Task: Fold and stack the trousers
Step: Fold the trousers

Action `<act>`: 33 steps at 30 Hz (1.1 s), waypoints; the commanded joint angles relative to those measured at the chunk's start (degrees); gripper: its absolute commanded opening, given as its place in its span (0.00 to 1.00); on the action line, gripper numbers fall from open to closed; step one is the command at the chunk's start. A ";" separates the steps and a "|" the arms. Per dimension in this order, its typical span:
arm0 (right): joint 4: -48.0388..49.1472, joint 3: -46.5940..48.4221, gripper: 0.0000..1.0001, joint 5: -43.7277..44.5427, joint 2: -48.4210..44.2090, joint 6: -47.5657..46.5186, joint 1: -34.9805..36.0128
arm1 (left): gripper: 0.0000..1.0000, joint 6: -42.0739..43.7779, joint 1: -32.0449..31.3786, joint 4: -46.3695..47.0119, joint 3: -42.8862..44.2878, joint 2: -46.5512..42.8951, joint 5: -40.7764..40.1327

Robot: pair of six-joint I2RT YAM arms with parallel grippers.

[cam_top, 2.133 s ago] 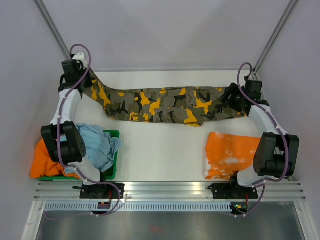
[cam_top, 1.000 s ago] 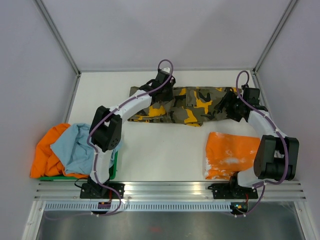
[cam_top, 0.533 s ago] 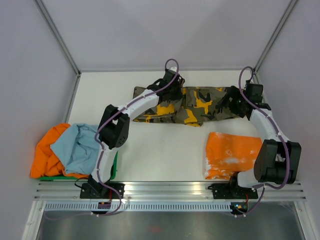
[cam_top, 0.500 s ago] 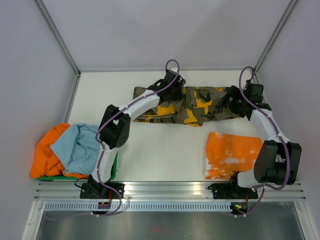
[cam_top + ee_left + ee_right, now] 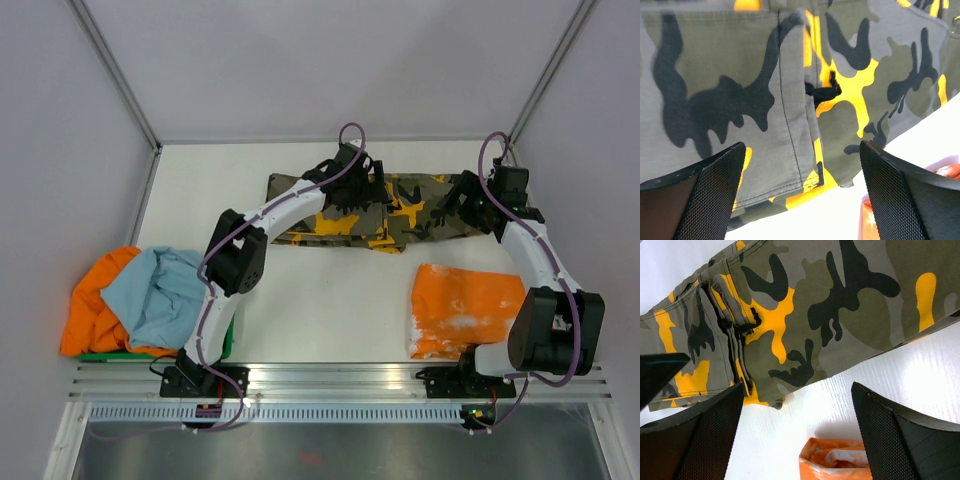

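Note:
The camouflage trousers lie doubled over along the far side of the table, the left end folded onto the middle. My left gripper hovers over the fold. In the left wrist view it is open above the cloth, with nothing between its fingers. My right gripper hangs over the right end of the trousers. Through the right wrist camera it is open too, the trousers beyond it and bare table under it.
A folded orange garment lies at the near right, and its corner shows in the right wrist view. At the near left, a light blue garment and an orange one are heaped on a green tray.
My left arm swept right, carrying the trousers' left end over onto the middle, and its gripper has just opened and let go. The right arm barely moved.

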 commanded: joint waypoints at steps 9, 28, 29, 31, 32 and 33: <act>4.87 5.96 0.92 -1.07 1.40 -1.89 10.50 | 1.00 5.48 18.28 1.80 -18.26 -21.59 1.40; -4.62 20.91 0.69 17.91 5.03 -6.99 18.43 | 0.93 13.05 36.93 15.24 -34.47 -14.93 23.73; -5.06 20.65 0.70 18.96 3.96 -7.25 18.43 | 0.91 12.78 37.11 15.69 -34.47 -14.32 24.53; -6.38 19.34 0.70 21.78 0.64 -7.78 18.34 | 0.74 12.77 37.20 16.22 -33.78 -12.47 26.54; -6.73 18.72 0.70 22.66 -0.69 -7.78 18.34 | 0.64 12.86 37.20 15.96 -33.42 -11.77 27.51; -6.73 18.10 0.72 24.15 -2.79 -7.70 18.34 | 0.63 13.21 37.20 15.87 -32.90 -10.72 29.18</act>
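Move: The trousers' folded left end lies about 28 cm to the left hand's left, nearly level with it, some 9 cm lower. The edge of their folded-over part is just under the left hand, about 4 cm to its right and 1 cm back. From the right hand that left end is roughly 52 cm left, 3 cm out and 13 cm down, the folded-over edge about 19 cm left and 2 cm out; the orange cloth lies some 21 cm back and 2 cm left. Fast to the left, wide open, the left hand arcs up some 7 cm over the folded-over part, travels about 30 cm and then sinks to the trousers' left end, fingers beginning to close astride its edge. The right hand swings left towards the folded-over edge, then turns partly back and climbs clear, tipping its fingers up and narrowing them by about a quarter. ##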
